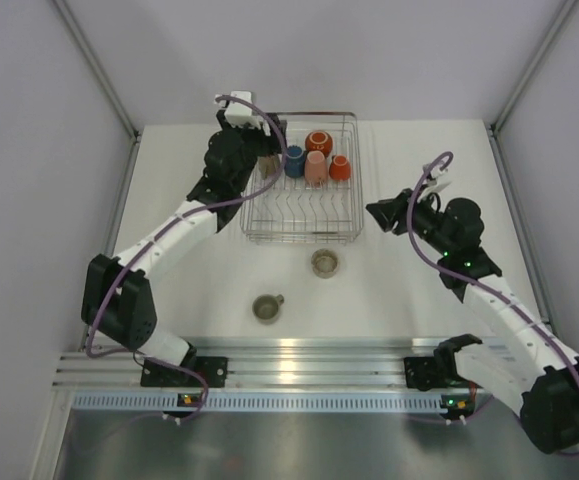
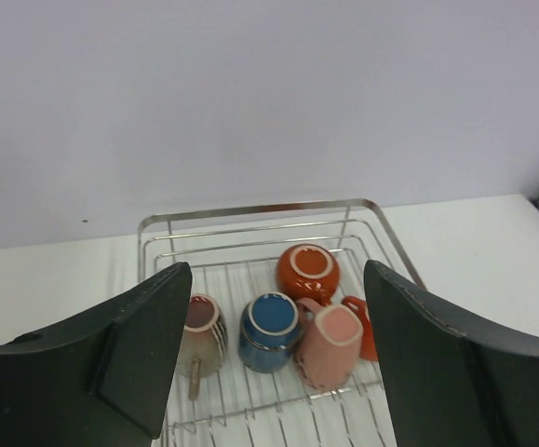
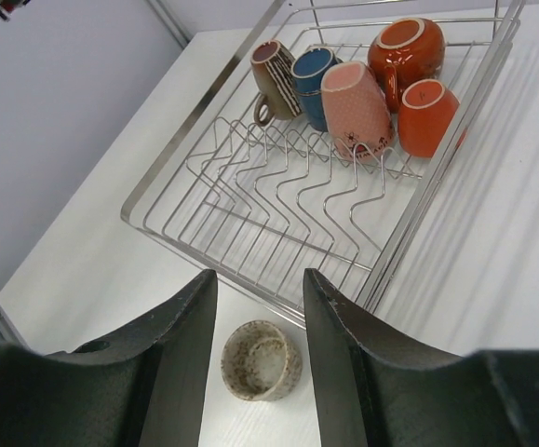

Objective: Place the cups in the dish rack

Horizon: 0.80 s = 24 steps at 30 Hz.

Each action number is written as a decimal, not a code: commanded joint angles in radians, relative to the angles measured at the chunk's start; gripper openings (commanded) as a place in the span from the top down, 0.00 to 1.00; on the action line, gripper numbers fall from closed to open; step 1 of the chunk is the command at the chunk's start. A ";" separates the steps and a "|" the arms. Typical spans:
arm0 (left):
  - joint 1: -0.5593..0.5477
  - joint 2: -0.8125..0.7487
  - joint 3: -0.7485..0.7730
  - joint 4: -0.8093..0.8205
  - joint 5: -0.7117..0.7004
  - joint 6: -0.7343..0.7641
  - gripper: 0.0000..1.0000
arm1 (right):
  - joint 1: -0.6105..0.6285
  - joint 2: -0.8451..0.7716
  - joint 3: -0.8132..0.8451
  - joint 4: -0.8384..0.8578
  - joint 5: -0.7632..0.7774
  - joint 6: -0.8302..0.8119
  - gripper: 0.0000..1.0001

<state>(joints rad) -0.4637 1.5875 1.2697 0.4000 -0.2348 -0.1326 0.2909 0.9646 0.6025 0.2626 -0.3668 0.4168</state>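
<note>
The silver wire dish rack (image 1: 304, 238) stands at the back middle of the table. At its far end several cups rest upside down: a striped brown one (image 2: 201, 333), a dark blue one (image 2: 271, 331), a pink one (image 2: 330, 345) and two orange ones (image 2: 307, 272) (image 2: 366, 326). My left gripper (image 2: 276, 275) hangs open above them, holding nothing. Two speckled beige cups stand upright on the table in front of the rack (image 1: 324, 263) (image 1: 267, 308). My right gripper (image 3: 260, 279) is open and empty, above the farther speckled cup and to its right.
The rack's rim (image 3: 204, 102) and its rows of prongs (image 3: 288, 186) lie just beyond the right gripper. Grey walls close off the table at the back and on both sides. A metal rail (image 1: 299, 360) runs along the near edge.
</note>
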 commanded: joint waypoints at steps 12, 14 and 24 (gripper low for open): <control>-0.174 -0.400 -0.403 -0.102 0.187 -0.136 0.20 | -0.015 -0.193 -0.076 -0.144 0.014 -0.041 0.57; -0.193 -0.422 -0.435 -0.159 0.189 -0.147 0.20 | -0.016 -0.216 -0.089 -0.158 0.015 -0.042 0.57; -0.346 -0.459 -0.575 -0.225 0.140 -0.274 0.23 | -0.016 -0.282 -0.145 -0.210 0.031 -0.030 0.57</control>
<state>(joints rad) -0.7628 1.1412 0.7086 0.1936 -0.0704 -0.3477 0.2897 0.7059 0.4599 0.0479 -0.3500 0.3889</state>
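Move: The empty left gripper hangs high over the dish rack's far left part. The round grey-brown cup in front of the rack is about 26 cm back from it, 14 cm to its right and 29 cm below. The rack's middle is some 5 cm back, 9 cm right and 28 cm below; the grey cup with the handle is roughly 36 cm straight back and 29 cm below. From the right gripper, the round cup is about 8 cm back, 8 cm left and 20 cm below. Bring the left gripper back about 20 cm from over the loaded cups towards the round cup in front of the rack, nearly level at first, then sinking some 13 cm and drifting right. Swing it clockwise and tip its fingers down as it comes, keeping them wide open. Ease the right gripper back too, up slightly and then down, its fingers still about half open. ##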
